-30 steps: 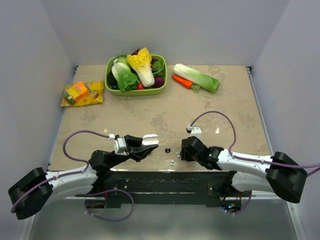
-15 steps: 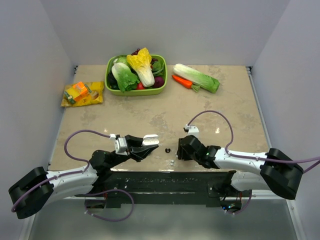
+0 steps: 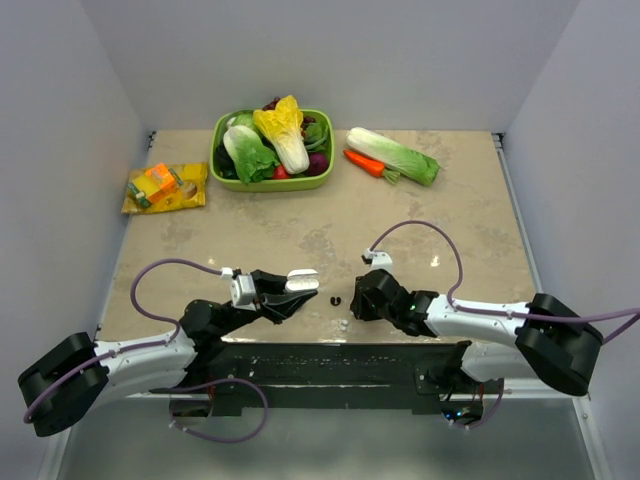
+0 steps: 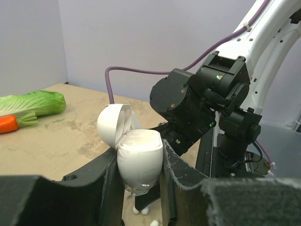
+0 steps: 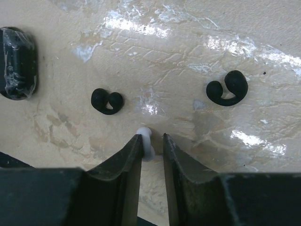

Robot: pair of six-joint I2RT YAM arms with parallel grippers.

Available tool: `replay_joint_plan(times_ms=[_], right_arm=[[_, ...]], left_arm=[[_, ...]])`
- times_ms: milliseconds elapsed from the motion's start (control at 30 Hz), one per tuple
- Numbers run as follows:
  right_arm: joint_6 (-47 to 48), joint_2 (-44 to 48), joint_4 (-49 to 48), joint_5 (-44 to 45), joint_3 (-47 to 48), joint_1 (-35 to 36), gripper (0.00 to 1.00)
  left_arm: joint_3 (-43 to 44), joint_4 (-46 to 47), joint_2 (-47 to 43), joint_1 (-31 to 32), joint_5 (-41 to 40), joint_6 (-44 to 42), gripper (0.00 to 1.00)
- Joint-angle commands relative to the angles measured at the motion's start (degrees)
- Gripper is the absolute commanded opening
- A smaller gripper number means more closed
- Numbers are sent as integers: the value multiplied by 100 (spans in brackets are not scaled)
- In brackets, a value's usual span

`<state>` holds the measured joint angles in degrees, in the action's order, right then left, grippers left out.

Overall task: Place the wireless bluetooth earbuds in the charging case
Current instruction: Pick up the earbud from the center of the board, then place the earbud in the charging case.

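My left gripper (image 3: 298, 288) is shut on the white charging case (image 4: 139, 162), held upright off the table with its lid (image 4: 112, 125) swung open. Two small black curled earbuds (image 5: 107, 101) (image 5: 227, 88) lie on the table just ahead of my right gripper (image 5: 152, 137). One earbud (image 3: 334, 298) shows from above, between the two grippers. The right gripper (image 3: 352, 310) is low over the table near its front edge. Its jaws stand a little apart around a tiny white piece (image 5: 146, 141), which touches the left finger and is clear of the right one.
More tiny white bits (image 4: 141, 208) lie near the right gripper. A dark taped oval (image 5: 16, 63) sits left of the earbuds. Far back are a green bowl of vegetables (image 3: 225, 172), a cabbage (image 3: 393, 154) with a carrot (image 3: 364, 162), and a yellow snack pack (image 3: 166, 187).
My right gripper has slid left along the front edge toward the earbuds and the white piece, and its jaws have narrowed. The left gripper and case have not moved.
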<state>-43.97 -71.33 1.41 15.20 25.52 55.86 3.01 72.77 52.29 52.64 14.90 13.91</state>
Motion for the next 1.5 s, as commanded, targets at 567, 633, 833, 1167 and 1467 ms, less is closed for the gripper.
replay_joint_plan(times_ms=[567, 633, 833, 1167, 1467], right_arm=[[1495, 3045, 1632, -474, 1514, 22, 0], [1908, 3151, 1818, -736, 1806, 22, 0], [3015, 3573, 1679, -1870, 2343, 31, 0], [3772, 3301, 1660, -3058, 2879, 39, 0], [4010, 2879, 1432, -2795, 3117, 75, 0]], left_arm=[[243, 2312, 404, -34, -365, 120, 0], [384, 2320, 614, -183, -16, 304, 0], [1034, 3259, 1562, -983, 1529, 1464, 0], [2493, 3595, 2470, -1054, 3423, 2906, 0], [2864, 3595, 2567, -1010, 3880, 3153, 0]])
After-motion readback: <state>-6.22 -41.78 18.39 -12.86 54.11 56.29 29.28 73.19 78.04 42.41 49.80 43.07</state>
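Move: Between the right hand's open finger pads, about 1 cm below their midpoint, lies the white earbud. From this hand the second white earbud is some 4 cm back and 3 left, one black earbud 2 ahead and 5 left, the other 4 ahead and 3 right; the white case in the left gripper is about 4 back, 11 left, 21 up. For the left hand, the target is 4 ahead, 11 right, 21 below. Closing its fingers, the right hand pinches the white earbud, lifts it fast and nearly straight up, then draws back about 6 cm and slightly left towards the case, some 31 cm up in all, as the fingers swing up from pointing down. The left keeps hold of the open case, dips forward, then swings back and carries it right and up, turning some 30 degrees clockwise. ##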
